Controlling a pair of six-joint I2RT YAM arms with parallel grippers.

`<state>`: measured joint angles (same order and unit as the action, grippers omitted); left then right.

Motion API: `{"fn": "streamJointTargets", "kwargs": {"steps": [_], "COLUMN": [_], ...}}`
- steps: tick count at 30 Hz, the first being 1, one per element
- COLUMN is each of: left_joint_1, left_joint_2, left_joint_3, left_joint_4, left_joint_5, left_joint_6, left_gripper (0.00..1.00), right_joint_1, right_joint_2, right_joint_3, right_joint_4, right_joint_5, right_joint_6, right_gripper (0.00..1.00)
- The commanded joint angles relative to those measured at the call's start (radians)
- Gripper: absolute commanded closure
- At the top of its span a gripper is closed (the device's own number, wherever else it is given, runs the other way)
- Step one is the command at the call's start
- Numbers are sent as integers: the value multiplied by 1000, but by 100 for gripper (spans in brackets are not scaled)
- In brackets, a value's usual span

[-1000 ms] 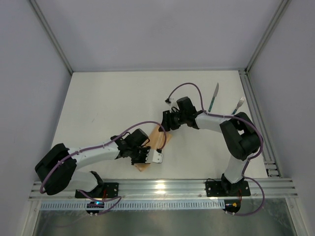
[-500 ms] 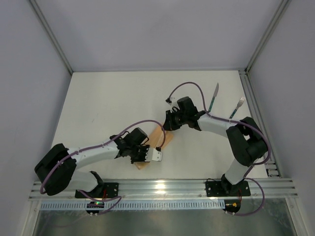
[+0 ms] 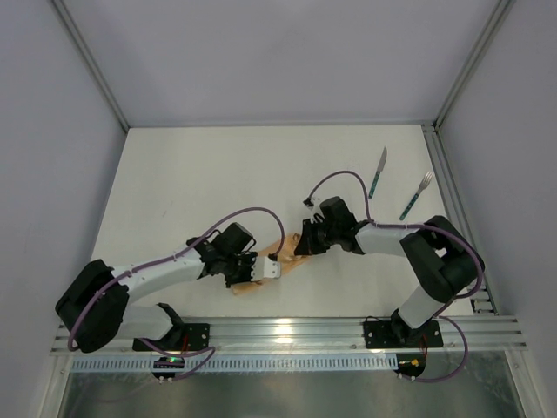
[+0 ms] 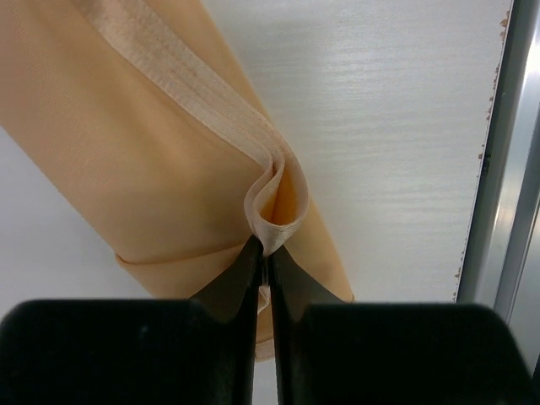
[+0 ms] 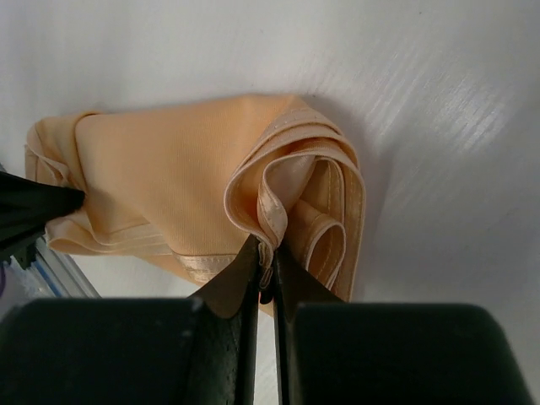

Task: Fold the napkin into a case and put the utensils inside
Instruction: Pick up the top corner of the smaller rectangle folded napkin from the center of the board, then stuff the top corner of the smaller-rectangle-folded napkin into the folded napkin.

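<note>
The peach-orange napkin (image 3: 285, 253) is folded into a narrow band and stretched between my two grippers near the table's front middle. My left gripper (image 3: 271, 269) is shut on a looped hem at the band's near end; its jaws (image 4: 266, 250) pinch the cloth (image 4: 126, 152). My right gripper (image 3: 301, 247) is shut on the layered hems at the far end, with folds of napkin (image 5: 160, 169) bunched around its tips (image 5: 266, 253). The knife (image 3: 378, 171) and fork (image 3: 416, 195), both teal-handled, lie apart at the back right.
An aluminium rail (image 3: 278, 331) runs along the near table edge and shows close on the right in the left wrist view (image 4: 515, 169). Frame posts and grey walls border the white table. The left gripper's black finger (image 5: 25, 215) shows at the napkin's far side.
The right gripper has closed on the napkin's far end and come nearer and slightly right. The left gripper shifted a little left and away. The band now lies flatter between them.
</note>
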<state>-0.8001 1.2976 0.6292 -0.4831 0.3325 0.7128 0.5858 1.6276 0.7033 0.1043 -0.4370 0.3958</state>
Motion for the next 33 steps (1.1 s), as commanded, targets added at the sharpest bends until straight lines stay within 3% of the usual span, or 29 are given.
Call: {"fn": "streamJointTargets", "kwargs": {"steps": [1,6,14,16,17,20,22,27,33], "left_joint_1": [25,56,98,96,98,98,96,101,76], "left_joint_2": [-52,-121,-198,-190,-184,-172,-191,-236,-78], "left_joint_3": [-10,-16,-45,-62,-60,-28,7,266,366], "left_joint_4": [-31,-75,-230,-265,-276,-333,-400,-564,-342], "left_joint_5": [2,13,3,10,8,-4,-7,36,2], "left_joint_6": [-15,0,74,95,97,94,86,28,-203], "left_gripper": [90,83,89,83,71,56,53,46,47], "right_joint_1": [3,0,0,-1,-1,0,2,2,2], "right_joint_2": [3,32,44,44,48,49,46,35,14], "right_joint_3": [-37,-70,-107,-103,-102,-96,-96,-96,-99], "right_joint_4": [127,156,201,205,204,210,218,229,210], "right_joint_5": [21,63,92,90,89,86,78,69,66], "right_joint_6": [69,89,115,120,121,127,133,143,143], "right_gripper": [96,96,96,96,96,96,96,96,96]}}
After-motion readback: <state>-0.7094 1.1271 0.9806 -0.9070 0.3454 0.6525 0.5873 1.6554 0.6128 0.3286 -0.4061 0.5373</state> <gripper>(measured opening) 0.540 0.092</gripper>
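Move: The left fingers pinch a fold near the napkin's near-left end; that end lies about 5 cm to their left and 3 cm back, roughly 1 cm lower. From the same hand, the top corner pinched in the right fingers is about 9 cm ahead and 11 cm right, at table height. From the right hand the near-left end lies some 16 cm left and 12 cm back. Left hand draws its fold about 6 cm left, lets go, rises some 12 cm; right keeps its pinch. ##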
